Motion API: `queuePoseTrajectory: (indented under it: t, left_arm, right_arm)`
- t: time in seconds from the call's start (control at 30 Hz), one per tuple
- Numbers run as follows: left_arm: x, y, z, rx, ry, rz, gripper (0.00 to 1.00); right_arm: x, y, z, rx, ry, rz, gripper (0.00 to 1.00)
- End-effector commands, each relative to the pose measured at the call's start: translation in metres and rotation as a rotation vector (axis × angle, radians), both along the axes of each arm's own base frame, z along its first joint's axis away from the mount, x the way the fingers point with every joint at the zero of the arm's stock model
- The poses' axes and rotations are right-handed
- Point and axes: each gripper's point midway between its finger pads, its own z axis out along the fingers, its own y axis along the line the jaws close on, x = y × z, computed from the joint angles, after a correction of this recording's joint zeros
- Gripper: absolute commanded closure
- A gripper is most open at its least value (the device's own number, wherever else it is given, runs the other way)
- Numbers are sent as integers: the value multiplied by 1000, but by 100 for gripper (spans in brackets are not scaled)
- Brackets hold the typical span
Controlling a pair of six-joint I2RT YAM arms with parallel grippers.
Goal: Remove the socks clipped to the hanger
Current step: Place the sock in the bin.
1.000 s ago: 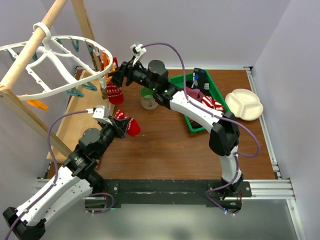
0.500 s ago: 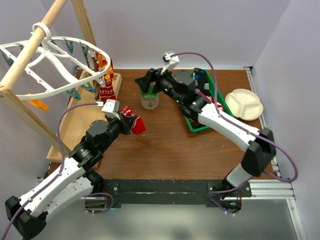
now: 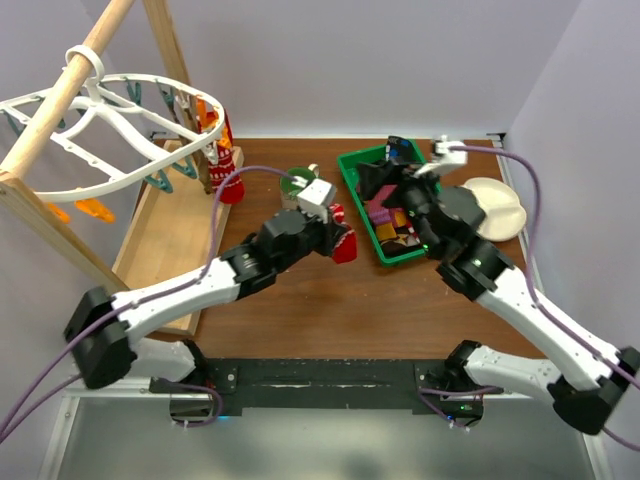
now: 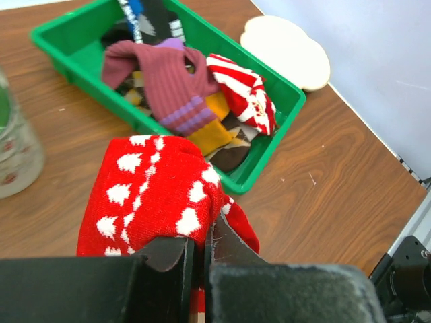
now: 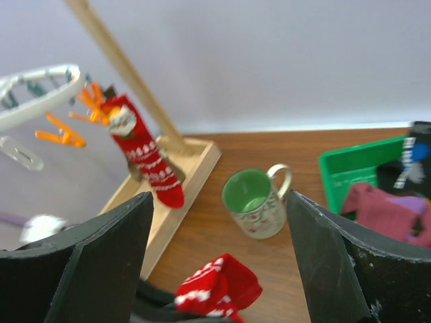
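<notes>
The white oval hanger (image 3: 120,135) hangs from a wooden pole at the upper left. One of the socks, red with white bands (image 3: 224,168) (image 5: 147,160), is still clipped to its near rim by orange clips (image 5: 62,136). My left gripper (image 3: 335,232) (image 4: 200,243) is shut on a red sock with white hearts (image 4: 153,196) (image 5: 219,285), held well above the table just left of the green bin (image 3: 392,252). My right gripper (image 3: 380,184) (image 5: 219,199) hovers over the bin's far end, jaws wide open and empty, facing the hanger.
The green bin (image 4: 268,151) holds several socks, among them a maroon one (image 4: 168,81) and a red-and-white striped one (image 4: 244,91). A green-lined mug (image 3: 297,186) (image 5: 257,203) stands left of the bin. A white divided plate (image 3: 497,205) lies at the right. A wooden base board (image 3: 165,235) lies under the pole frame.
My left arm has swung right, carrying the red heart sock from near the hanger to beside the bin. My right arm has drawn back from the hanger to above the bin, jaws opening wider.
</notes>
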Motion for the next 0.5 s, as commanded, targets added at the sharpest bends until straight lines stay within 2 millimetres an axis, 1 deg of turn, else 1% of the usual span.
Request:
queuePoseTrajectory:
  t: [0.0, 0.03, 0.07, 0.1, 0.13, 0.17, 0.2, 0.23, 0.27, 0.3, 0.37, 0.4, 0.43, 0.47]
  left_arm:
    - [19, -59, 39, -112, -90, -90, 100]
    - [24, -69, 52, -136, -109, -100, 100]
    - [28, -77, 54, -144, -118, -109, 100]
    - [35, -89, 40, -121, -107, -118, 100]
    - [41, -97, 51, -136, -125, -120, 100]
    - [45, -104, 51, -140, -134, -122, 100]
    - [52, -115, 35, -114, -127, -132, 100]
    - [57, -123, 47, -134, -152, -138, 100]
    - [63, -129, 49, -140, -170, -139, 100]
    - [74, -141, 45, -126, -186, -137, 100]
    - [91, -151, 41, -109, -206, -123, 100]
    - [105, -162, 40, -102, -223, -120, 100]
    - [118, -162, 39, -102, -229, -105, 100]
    - [127, -166, 38, -108, -230, -110, 100]
  right_arm:
    - [-21, -66, 20, 55, -40, -205, 15]
    - [-24, -72, 16, 47, -36, -219, 15]
    - [-32, -81, 23, 65, -54, -228, 15]
    - [-34, -88, 22, 64, -49, -248, 15]
    - [-37, -92, 23, 66, -49, -257, 15]
    - [-42, -97, 26, 75, -57, -260, 15]
    - [-44, -101, 24, 74, -54, -271, 15]
    - [-46, -103, 25, 76, -56, -272, 15]
    - [-47, -105, 25, 72, -55, -274, 15]
    - [-50, -108, 27, 78, -61, -274, 15]
    - [-51, -108, 27, 71, -61, -267, 15]
    - [-51, -106, 26, 63, -58, -263, 15]
    - [-51, -107, 31, 64, -62, -263, 15]
    - [-52, -106, 30, 55, -55, -257, 15]
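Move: From the left hand, already pinching the red heart-patterned sock, the green bin's middle lies about 14 cm ahead, 15 cm to the right and 19 cm below. The mug stands some 13 cm ahead and 11 cm left of that hand, the white dish roughly 14 cm ahead and 37 cm right, both about as low. From the empty right hand the bin is about 9 cm ahead, 13 cm right and 34 cm down. Left hand carries its sock about 15 cm right and forward over the bin; open right hand backs off rightward. ##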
